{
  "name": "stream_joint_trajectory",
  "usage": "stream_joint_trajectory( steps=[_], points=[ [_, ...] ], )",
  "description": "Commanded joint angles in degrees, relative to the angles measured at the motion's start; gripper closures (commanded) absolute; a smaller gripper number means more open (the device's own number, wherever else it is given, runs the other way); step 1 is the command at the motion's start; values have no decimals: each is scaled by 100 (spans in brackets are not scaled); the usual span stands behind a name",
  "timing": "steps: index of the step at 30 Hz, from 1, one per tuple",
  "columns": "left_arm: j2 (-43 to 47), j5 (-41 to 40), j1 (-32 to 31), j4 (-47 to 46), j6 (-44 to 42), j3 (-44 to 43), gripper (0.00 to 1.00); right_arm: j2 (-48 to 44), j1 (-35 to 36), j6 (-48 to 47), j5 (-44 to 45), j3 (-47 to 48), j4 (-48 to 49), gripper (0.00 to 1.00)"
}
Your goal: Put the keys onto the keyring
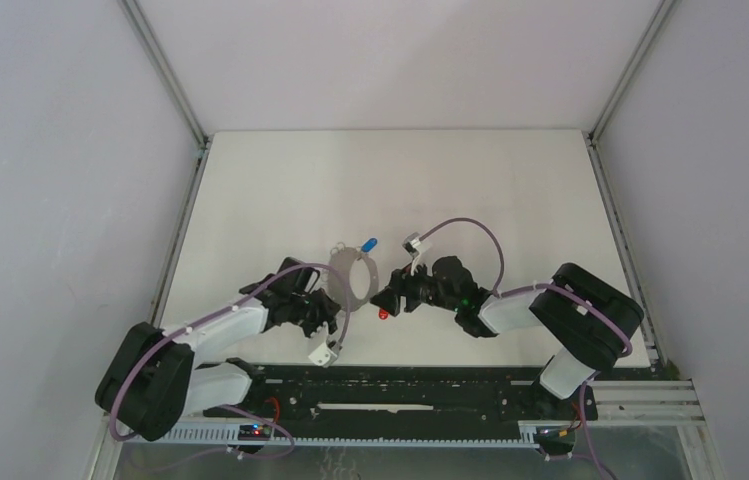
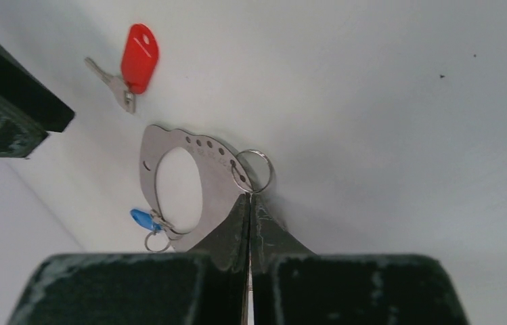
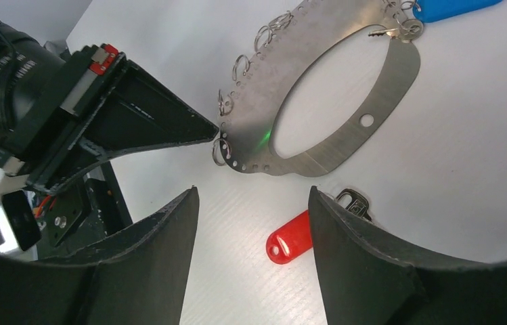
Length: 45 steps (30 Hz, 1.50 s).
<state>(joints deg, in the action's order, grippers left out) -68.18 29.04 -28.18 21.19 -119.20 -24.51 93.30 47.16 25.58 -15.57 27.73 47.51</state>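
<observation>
The keyring [image 1: 354, 268] is a flat grey metal loop with small split rings along its rim, lying mid-table. My left gripper [image 2: 250, 198] is shut, its tips pinching the keyring [image 2: 215, 186] at the rim beside a small split ring [image 2: 253, 171]. From the right wrist that left gripper [image 3: 210, 128] meets the keyring [image 3: 284, 81] at its edge. The blue key [image 2: 143, 219] hangs on the far rim by a small ring [image 3: 450, 8]. The red key [image 3: 291, 237] lies loose on the table just below the keyring, partly under my open right gripper [image 3: 252, 193], which hovers over it [image 1: 384, 314].
Both arms [image 1: 240, 320] [image 1: 510, 305] reach in from the black rail [image 1: 400, 390] at the near edge. White enclosure walls with metal posts [image 1: 185, 190] [image 1: 615, 190] bound the table. The right arm's dark body [image 2: 7, 101] fills the upper left of the left wrist view.
</observation>
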Motion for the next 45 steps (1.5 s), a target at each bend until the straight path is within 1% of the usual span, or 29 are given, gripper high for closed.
stream_joint_trajectory(
  steps=[1, 3, 5, 7, 9, 11, 12, 13, 14, 16, 17, 20, 22, 24, 27, 30, 31, 33, 35, 40, 42, 45],
  points=[
    [298, 532, 10, -155, -34, -96, 100, -137, -14, -572, 20, 171, 74, 31],
    [404, 588, 14, -271, 436, -131, 100, -231, -99, -744, -12, 243, -52, 30],
    [539, 663, 23, -410, 707, -109, 100, -269, -171, -801, -142, 328, -104, 30],
    [639, 682, 24, -444, 839, -111, 100, -246, -180, -843, -262, 391, -114, 30],
    [672, 628, 31, -132, 836, -180, 100, -190, -160, -971, -363, 455, -144, 29],
    [593, 509, 49, 249, 520, -243, 99, -146, -121, -1075, -316, 502, -194, 28],
    [542, 455, 56, 302, 405, -230, 93, -106, -124, -1077, -303, 543, -224, 27],
    [509, 412, 63, 302, 301, -203, 83, -42, -136, -1059, -312, 620, -264, 27],
    [469, 403, 73, 302, 152, -170, 79, 20, -143, -1044, -329, 738, -342, 27],
    [428, 448, 86, 215, -126, -84, 72, 247, -142, -952, -343, 1075, -628, 29],
    [398, 476, 85, 159, -283, -38, 71, 382, -148, -869, -439, 1250, -738, 30],
    [229, 519, 85, -29, -732, 57, 70, 820, -158, -575, -653, 1688, -853, 34],
    [74, 438, 85, -136, -907, 41, 70, 1068, -158, -430, -774, 1941, -993, 34],
    [-57, 303, 124, -60, -1111, -1, 70, 1244, -148, -300, -851, 2096, -1092, 34],
    [-159, 270, 288, 211, -1887, -10, 69, 1415, -115, -185, -876, 2233, -1276, 34],
    [-246, 276, 371, 284, -2306, 27, 67, 1524, -93, -99, -888, 2318, -1423, 34],
    [-286, 296, 389, 189, -2423, 70, 63, 1558, -93, -57, -902, 2350, -1477, 34],
    [-374, 397, 392, -242, -2588, 215, 61, 1617, -89, -19, -883, 2427, -1649, 34],
    [-466, 489, 400, -593, -2748, 331, 61, 1689, -91, 43, -877, 2508, -1796, 34],
    [-654, 646, 501, -939, -3278, 507, 61, 1900, -101, 212, -1000, 2631, -1932, 35],
    [-661, 723, 512, -960, -3341, 548, 61, 1989, -101, 340, -1068, 2633, -1888, 35],
    [-706, 843, 516, -1267, -3323, 645, 62, 2145, -101, 537, -1194, 2633, -1804, 35]
  ],
)
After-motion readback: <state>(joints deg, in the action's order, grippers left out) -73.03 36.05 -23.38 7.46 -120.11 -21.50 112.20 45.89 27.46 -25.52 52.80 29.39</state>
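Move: The left hand's shut fingertips are at the plate keyring's ringed left edge; the plate's middle lies about 4 cm ahead and 3 cm to the right, barely below. From the open right hand, the plate's middle is roughly 5 cm ahead, 6 cm left and 6 cm below; the red key lies almost beneath, about 1 cm ahead, and the blue key some 10 cm ahead and 4 cm left, both also about 6 cm below. The right hand, staying open, arcs up and over from above the red key towards the plate, some 6 cm left and 3 cm forward, then sinks about 5 cm from its crest with its fingers tipping down, one beside the left gripper and one over the oval hole. The left hand rises 3 cm with its fingers shut, opens them partway, comes back down to the ringed edge and creeps about 2 cm forward along it, its fingertips ending either side of the plate's edge. ##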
